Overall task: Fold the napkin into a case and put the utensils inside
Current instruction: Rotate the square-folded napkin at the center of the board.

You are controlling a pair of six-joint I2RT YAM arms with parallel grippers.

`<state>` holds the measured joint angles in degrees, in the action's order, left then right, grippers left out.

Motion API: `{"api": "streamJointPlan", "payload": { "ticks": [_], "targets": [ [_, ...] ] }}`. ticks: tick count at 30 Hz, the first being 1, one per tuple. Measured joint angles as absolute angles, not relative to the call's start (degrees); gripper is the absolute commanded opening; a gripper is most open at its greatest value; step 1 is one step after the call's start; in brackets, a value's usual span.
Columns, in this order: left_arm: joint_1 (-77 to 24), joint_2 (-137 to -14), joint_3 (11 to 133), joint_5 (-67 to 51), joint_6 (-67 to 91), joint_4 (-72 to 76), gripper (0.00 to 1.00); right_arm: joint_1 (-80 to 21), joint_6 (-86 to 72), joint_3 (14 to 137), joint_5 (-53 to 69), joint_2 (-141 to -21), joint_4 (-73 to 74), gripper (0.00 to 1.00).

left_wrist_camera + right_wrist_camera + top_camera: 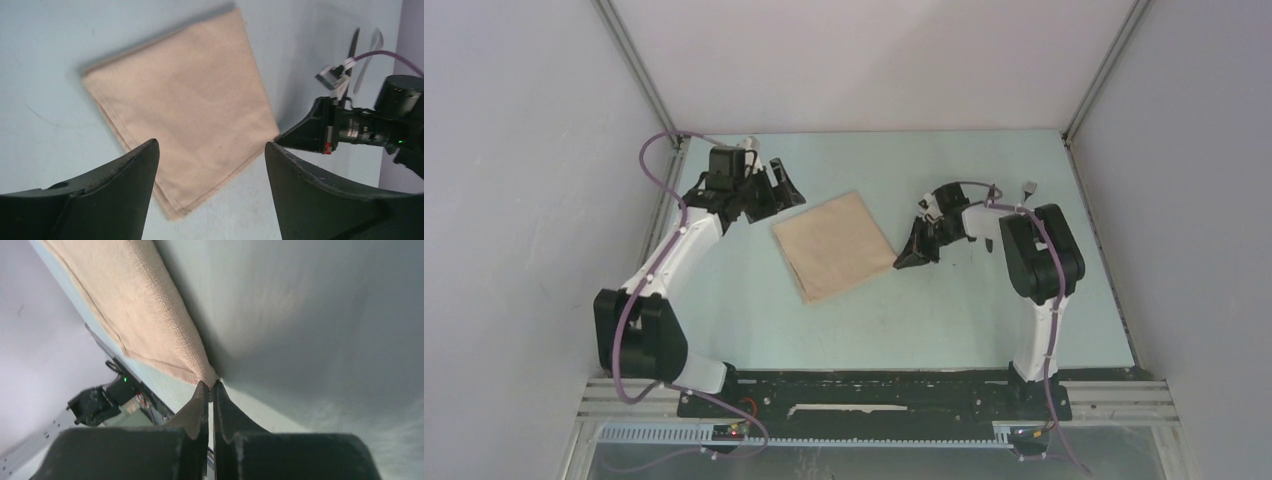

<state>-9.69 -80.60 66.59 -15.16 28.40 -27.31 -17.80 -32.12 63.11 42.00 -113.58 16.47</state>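
Note:
The beige napkin lies flat on the table as a folded square, one corner pointing at each arm. My right gripper is down at the napkin's right corner. In the right wrist view its fingertips are shut together on that corner of the napkin. My left gripper hovers open just beyond the napkin's far left corner, holding nothing. Its jaws stand wide apart over the napkin in the left wrist view. A dark knife and a light fork lie side by side behind the right arm.
The right arm's wrist and camera sit low beside the napkin's right corner. A purple cable with a connector loops above it. Side walls enclose the pale green table.

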Motion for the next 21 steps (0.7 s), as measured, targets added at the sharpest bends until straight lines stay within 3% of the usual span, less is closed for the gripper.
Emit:
{"api": "streamJointPlan", "payload": {
  "ticks": [4,10,13,16,21],
  "targets": [
    [-8.3,-88.6,71.1,-14.9,28.6,-26.4,0.84,-14.2,-25.8,78.1,39.8,-120.7,28.1,0.0],
    [-6.8,-101.1,75.6,-14.6,28.9,-27.2,0.82,-11.1,-13.6,124.2,31.7,-143.6,50.7,0.62],
    [-6.2,-105.6,78.5,-14.5,28.0,-28.8,0.79,-9.6,-11.0,140.6,29.2,-150.0,55.5,0.77],
    [-5.5,-108.5,80.5,-14.6,26.4,-29.3,0.78,-7.2,-11.1,137.7,29.6,-145.4,54.8,0.81],
    [-5.0,-108.8,78.8,-16.4,25.2,-29.3,0.79,-3.5,-13.9,111.4,33.9,-124.1,46.4,0.79]
  ]
}}
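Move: The napkin's rightmost corner is pinched in the shut right fingers; its middle lies about 14 cm to that hand's left, 5 cm ahead and 2 cm below. The bare board the corner is taken to is some 18 cm ahead and 4 cm right. The knife lies 21 cm right and 13 ahead, the fork 28 right and 15 ahead. From the open left hand the napkin's middle is 2 cm ahead, 6 cm right, 18 cm down. The napkin's pinched corner is dragged quickly forward and slightly right over the board by the right hand, whose fingers open wide and let go late in a roughly 23 cm forward sweep; that hand then rises, draws back a little and drifts farther right. The open left hand sinks some 12 cm and goes forward about 6 towards the napkin's left corner, tilting farther down. ##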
